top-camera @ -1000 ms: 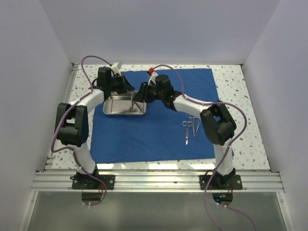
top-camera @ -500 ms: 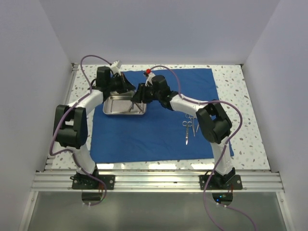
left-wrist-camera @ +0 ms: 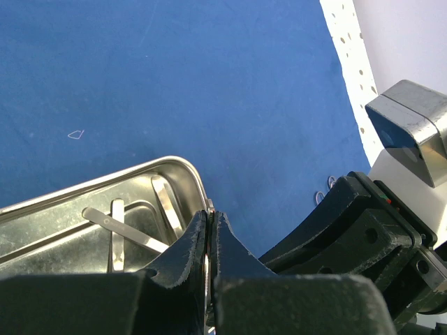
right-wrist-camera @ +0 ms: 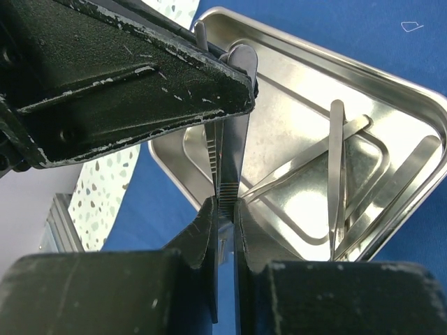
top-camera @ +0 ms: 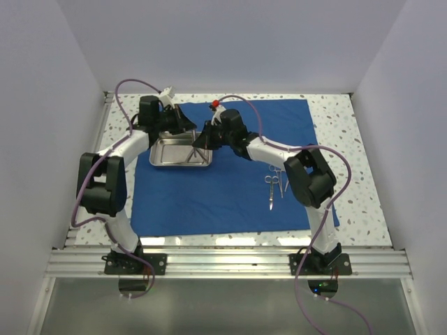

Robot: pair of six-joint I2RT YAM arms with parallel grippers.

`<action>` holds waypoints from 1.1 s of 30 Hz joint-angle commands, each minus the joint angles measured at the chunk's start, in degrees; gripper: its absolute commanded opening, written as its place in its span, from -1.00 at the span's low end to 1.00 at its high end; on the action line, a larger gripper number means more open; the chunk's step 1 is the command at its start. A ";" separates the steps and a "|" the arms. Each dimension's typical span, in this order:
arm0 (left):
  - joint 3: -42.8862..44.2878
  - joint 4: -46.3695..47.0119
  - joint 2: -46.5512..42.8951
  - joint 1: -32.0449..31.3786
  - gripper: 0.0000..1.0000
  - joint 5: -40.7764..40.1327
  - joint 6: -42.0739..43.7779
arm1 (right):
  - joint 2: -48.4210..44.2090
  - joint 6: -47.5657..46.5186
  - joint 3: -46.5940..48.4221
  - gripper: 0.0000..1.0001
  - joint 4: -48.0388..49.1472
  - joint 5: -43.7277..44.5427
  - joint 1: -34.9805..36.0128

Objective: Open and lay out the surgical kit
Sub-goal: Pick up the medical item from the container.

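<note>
The royal-blue cloth [top-camera: 223, 199] lies spread on the table with the steel tray [top-camera: 162, 162] on its far left part. My left gripper [top-camera: 180, 130] is at the tray's far edge. In the left wrist view it [left-wrist-camera: 210, 218] is shut on the upper end of a pair of tweezers above the tray [left-wrist-camera: 143, 169]. My right gripper [top-camera: 198, 144] hangs over the tray's right side. In the right wrist view it [right-wrist-camera: 225, 207] is shut on the ridged grip of the same tweezers [right-wrist-camera: 235, 132], which hang from my left gripper over the tray [right-wrist-camera: 328, 47]. More tweezers [right-wrist-camera: 336, 167] lie in the tray.
Ring-handled scissors and forceps [top-camera: 274, 183] lie side by side on the cloth's right part, beside my right arm's elbow. The left gripper's body [right-wrist-camera: 126, 77] sits close above the held tweezers. Speckled tabletop [top-camera: 363, 202] borders the cloth, with white walls around.
My right gripper moved slightly left over the tray and closed its jaws on the tweezers. The left gripper stayed shut on the tweezers above the tray.
</note>
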 commanded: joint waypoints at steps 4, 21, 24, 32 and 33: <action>0.21 1.42 -1.88 0.19 -1.00 -2.43 0.43 | -0.42 -0.83 0.82 -1.00 1.53 0.04 0.12; 2.59 -10.36 -3.02 0.01 0.22 -25.55 4.21 | -1.39 -0.84 -0.41 -1.00 1.44 -0.32 0.12; 2.24 -10.37 -3.46 0.01 0.22 -26.62 4.12 | -1.39 -0.92 -0.41 -1.00 1.27 -0.23 0.21; -0.57 -8.44 -7.14 0.01 0.22 -32.32 2.72 | -2.97 -1.19 -2.16 -1.00 1.44 0.64 0.21; -1.36 -7.91 -9.24 0.01 0.22 -33.46 2.02 | -3.50 -1.45 -2.51 -1.00 1.36 1.00 0.12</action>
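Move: The forceps hang between the two hands: their middle is about 3 cm back from the left hand and 2 cm lower, and about 2 cm ahead of the right hand and 1 cm higher. A second forceps, also pinched by the left hand, hangs about 2 cm back and 3 cm below it. From the right hand, the tray's middle lies 1 cm ahead, 5 cm left and 11 cm down. The loose instruments are 1 cm back, 1 cm left and as far down. The forceps stay pinched in the right hand, which holds nearly still over the tray, while the left fingers open well over halfway and let go of them and of the second forceps. The left hand pulls away to its left, about 6 cm, dipping some 3 cm and then starting to rise, and turns roughly 20 degrees counter-clockwise with its left side tilting up. ##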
